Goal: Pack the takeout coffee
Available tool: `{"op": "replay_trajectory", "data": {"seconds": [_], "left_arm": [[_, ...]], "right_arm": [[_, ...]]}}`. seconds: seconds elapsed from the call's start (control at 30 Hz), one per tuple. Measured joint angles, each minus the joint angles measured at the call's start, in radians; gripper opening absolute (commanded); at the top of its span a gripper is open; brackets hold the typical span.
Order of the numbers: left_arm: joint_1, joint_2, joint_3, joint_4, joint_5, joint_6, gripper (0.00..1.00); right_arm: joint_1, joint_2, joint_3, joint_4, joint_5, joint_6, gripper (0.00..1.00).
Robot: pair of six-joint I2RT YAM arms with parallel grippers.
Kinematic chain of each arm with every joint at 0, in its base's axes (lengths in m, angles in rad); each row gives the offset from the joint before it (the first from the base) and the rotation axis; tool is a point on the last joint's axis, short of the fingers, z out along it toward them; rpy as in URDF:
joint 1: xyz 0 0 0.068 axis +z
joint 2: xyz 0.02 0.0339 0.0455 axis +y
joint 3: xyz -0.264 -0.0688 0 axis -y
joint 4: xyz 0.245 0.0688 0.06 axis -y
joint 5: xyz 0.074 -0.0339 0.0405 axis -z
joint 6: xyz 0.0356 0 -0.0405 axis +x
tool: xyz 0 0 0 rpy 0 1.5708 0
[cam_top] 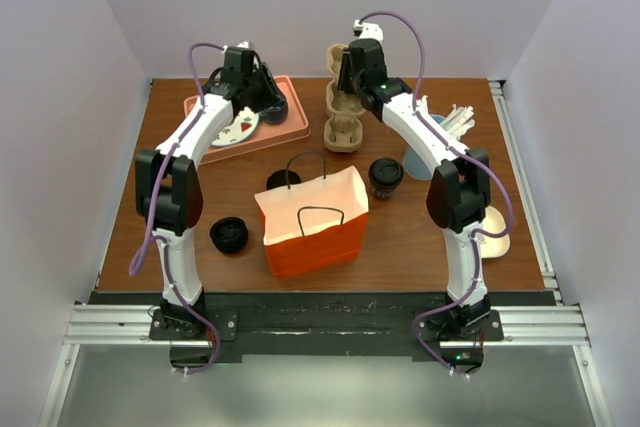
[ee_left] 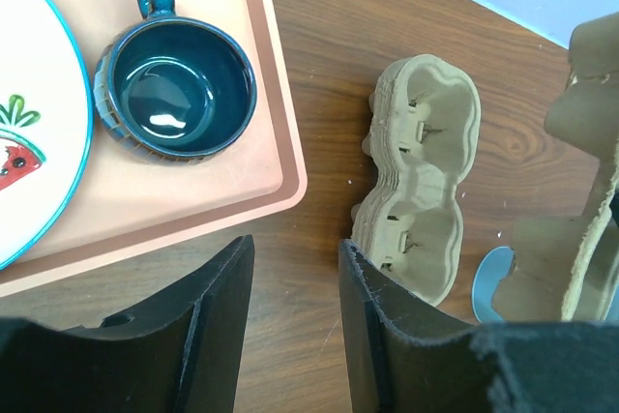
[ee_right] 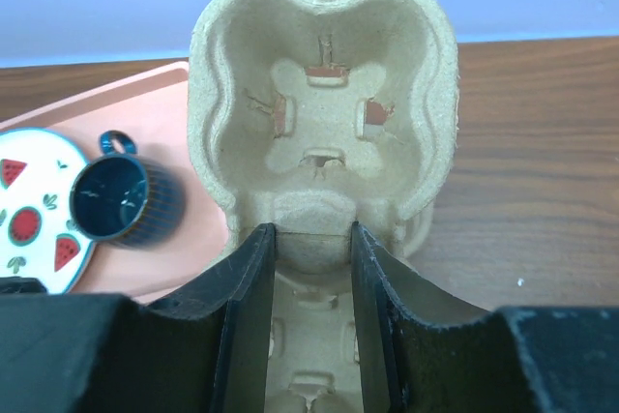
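The takeout coffee [cam_top: 385,175], a dark cup with a black lid, stands on the table just right of the open orange paper bag [cam_top: 312,219]. Neither gripper is near it. At the back of the table my right gripper [cam_top: 350,72] [ee_right: 311,231] is shut on the middle ridge of a cardboard cup carrier [ee_right: 324,94], which tilts up toward the camera. My left gripper [cam_top: 268,92] [ee_left: 295,249] hangs open over bare wood beside the pink tray [ee_left: 261,157], with nothing between its fingers. More cup carriers [ee_left: 421,181] lie to its right.
The pink tray [cam_top: 290,132] at the back left holds a watermelon plate [cam_top: 235,130] and a blue mug [ee_left: 179,89]. A low black round piece [cam_top: 229,235] sits left of the bag. A blue cup with white utensils [cam_top: 460,119] in it and a beige dish [cam_top: 497,232] are at the right.
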Motion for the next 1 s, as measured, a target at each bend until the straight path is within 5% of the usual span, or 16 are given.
{"op": "replay_trajectory", "data": {"seconds": [0.37, 0.6, 1.0], "left_arm": [[0.003, -0.134, -0.08, -0.136, -0.001, -0.01, 0.49], [-0.025, -0.546, -0.27, -0.176, 0.029, -0.06, 0.51], [-0.099, -0.775, -0.307, -0.503, 0.089, -0.031, 0.46]], "right_arm": [[-0.028, -0.076, 0.099, -0.056, -0.237, -0.081, 0.13], [-0.031, -0.423, -0.094, 0.036, -0.43, -0.112, 0.13], [-0.03, -0.745, -0.336, 0.099, -0.729, -0.193, 0.13]]}}
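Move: The right hand already holds a cup carrier in the air. The orange bag, its likely goal, stands about 38 cm back and 9 cm left of it, some 13 cm lower. The lidded cup is about 23 cm back, 10 cm right; the carrier stack lies straight below, some 18 cm down. From the empty left hand the bag is about 36 cm back, 12 cm right; the blue mug is 11 cm ahead, 2 cm left. Still pinching the cup carrier at its narrow middle, the right hand swings it up about 25 cm and back some 22 cm, clear of the carrier stack, rising first, then mostly drawing back. The wrist turns roughly 40 degrees counter-clockwise and tips the fingers up. The open, empty left hand also pulls back about 25 cm and rises some 12 cm, leaving the blue mug and nearing the bag. ##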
